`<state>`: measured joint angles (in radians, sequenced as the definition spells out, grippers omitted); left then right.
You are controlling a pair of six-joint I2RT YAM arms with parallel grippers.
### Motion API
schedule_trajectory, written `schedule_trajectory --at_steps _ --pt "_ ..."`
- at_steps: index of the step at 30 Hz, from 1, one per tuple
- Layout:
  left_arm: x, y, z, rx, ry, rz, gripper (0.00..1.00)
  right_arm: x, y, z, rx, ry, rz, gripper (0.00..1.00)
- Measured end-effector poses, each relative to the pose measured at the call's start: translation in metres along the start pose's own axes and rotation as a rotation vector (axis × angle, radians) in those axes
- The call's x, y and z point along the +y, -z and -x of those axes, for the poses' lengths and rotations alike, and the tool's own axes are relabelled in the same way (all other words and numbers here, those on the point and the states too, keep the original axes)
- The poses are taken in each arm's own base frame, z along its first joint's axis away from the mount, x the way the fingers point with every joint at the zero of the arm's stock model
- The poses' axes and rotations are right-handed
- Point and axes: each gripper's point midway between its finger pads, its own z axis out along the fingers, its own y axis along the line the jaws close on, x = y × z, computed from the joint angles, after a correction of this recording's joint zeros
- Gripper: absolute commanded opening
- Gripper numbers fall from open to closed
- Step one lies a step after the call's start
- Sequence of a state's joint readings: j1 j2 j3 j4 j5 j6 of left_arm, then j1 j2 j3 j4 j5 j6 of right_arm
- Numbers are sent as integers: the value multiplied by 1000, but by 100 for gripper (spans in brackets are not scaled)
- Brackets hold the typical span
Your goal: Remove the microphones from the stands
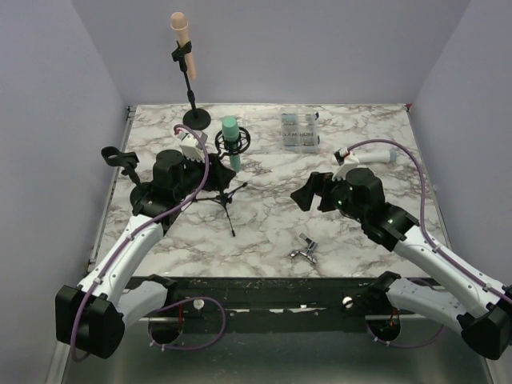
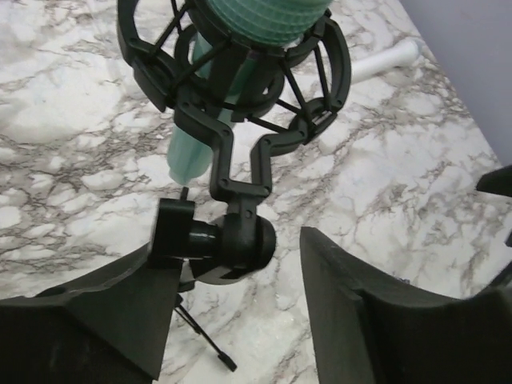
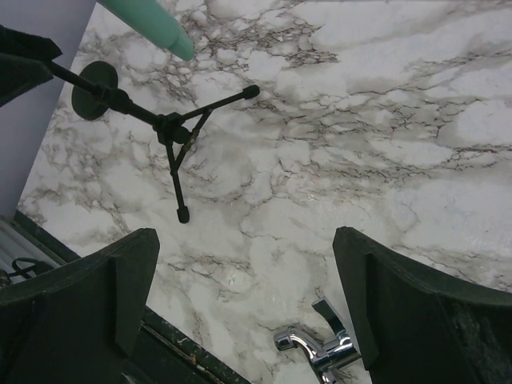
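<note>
A teal microphone [image 1: 230,130] sits upright in a black shock mount [image 1: 234,144] on a small black tripod stand [image 1: 226,200] at the left middle of the table. In the left wrist view the microphone [image 2: 264,16] hangs in the mount [image 2: 240,88]. The mount's swivel knob [image 2: 212,244] lies between the fingers of my open left gripper [image 2: 240,264], close against the left finger [image 2: 88,320]. My left gripper [image 1: 214,170] is at the stand's neck. My right gripper [image 1: 310,190] is open and empty, hovering over bare table to the right of the stand.
A second tall stand with a round base [image 1: 197,120] holds a peach microphone [image 1: 182,32] at the back left. A clear plastic box [image 1: 300,130] stands at the back. A white cylinder [image 1: 376,156] lies at the right, and a chrome fitting [image 1: 306,250] near the front edge.
</note>
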<state>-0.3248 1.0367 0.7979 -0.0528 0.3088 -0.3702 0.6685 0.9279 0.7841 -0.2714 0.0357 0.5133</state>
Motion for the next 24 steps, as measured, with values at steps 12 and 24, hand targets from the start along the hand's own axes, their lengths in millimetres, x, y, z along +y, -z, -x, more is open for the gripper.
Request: schedule_trajectory --at_steps 12,24 --pt "-31 42 7 6 -54 -90 98 27 -35 34 4 87 57 98" --pt "-51 131 146 -400 -216 96 98 93 -79 107 -94 102 195 96"
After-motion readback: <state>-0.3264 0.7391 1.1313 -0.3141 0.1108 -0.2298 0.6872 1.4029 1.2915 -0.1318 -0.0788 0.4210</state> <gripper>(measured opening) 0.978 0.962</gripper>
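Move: The left hand has the tripod stand's neck between its fingers. The green microphone in the ring on top sits about 4 cm ahead, 5 cm right and 4 cm above that hand; the empty stand is some 28 cm left and 2 cm farther out. From the open right hand the microphone is about 12 cm ahead, 23 cm left and 6 cm up; the faucet lies 8 cm back, 1 cm right and roughly 20 cm below. Backing off by about 6 cm, the left hand spreads its fingers wide and comes free of the stand's neck, then climbs some 18 cm with a drift to the left, tilting its fingers up. Meanwhile the right hand, still wide open, sweeps left, up and forward in nearly equal parts, about 10 cm each, towards the microphone, tipping up and turning slightly left. ##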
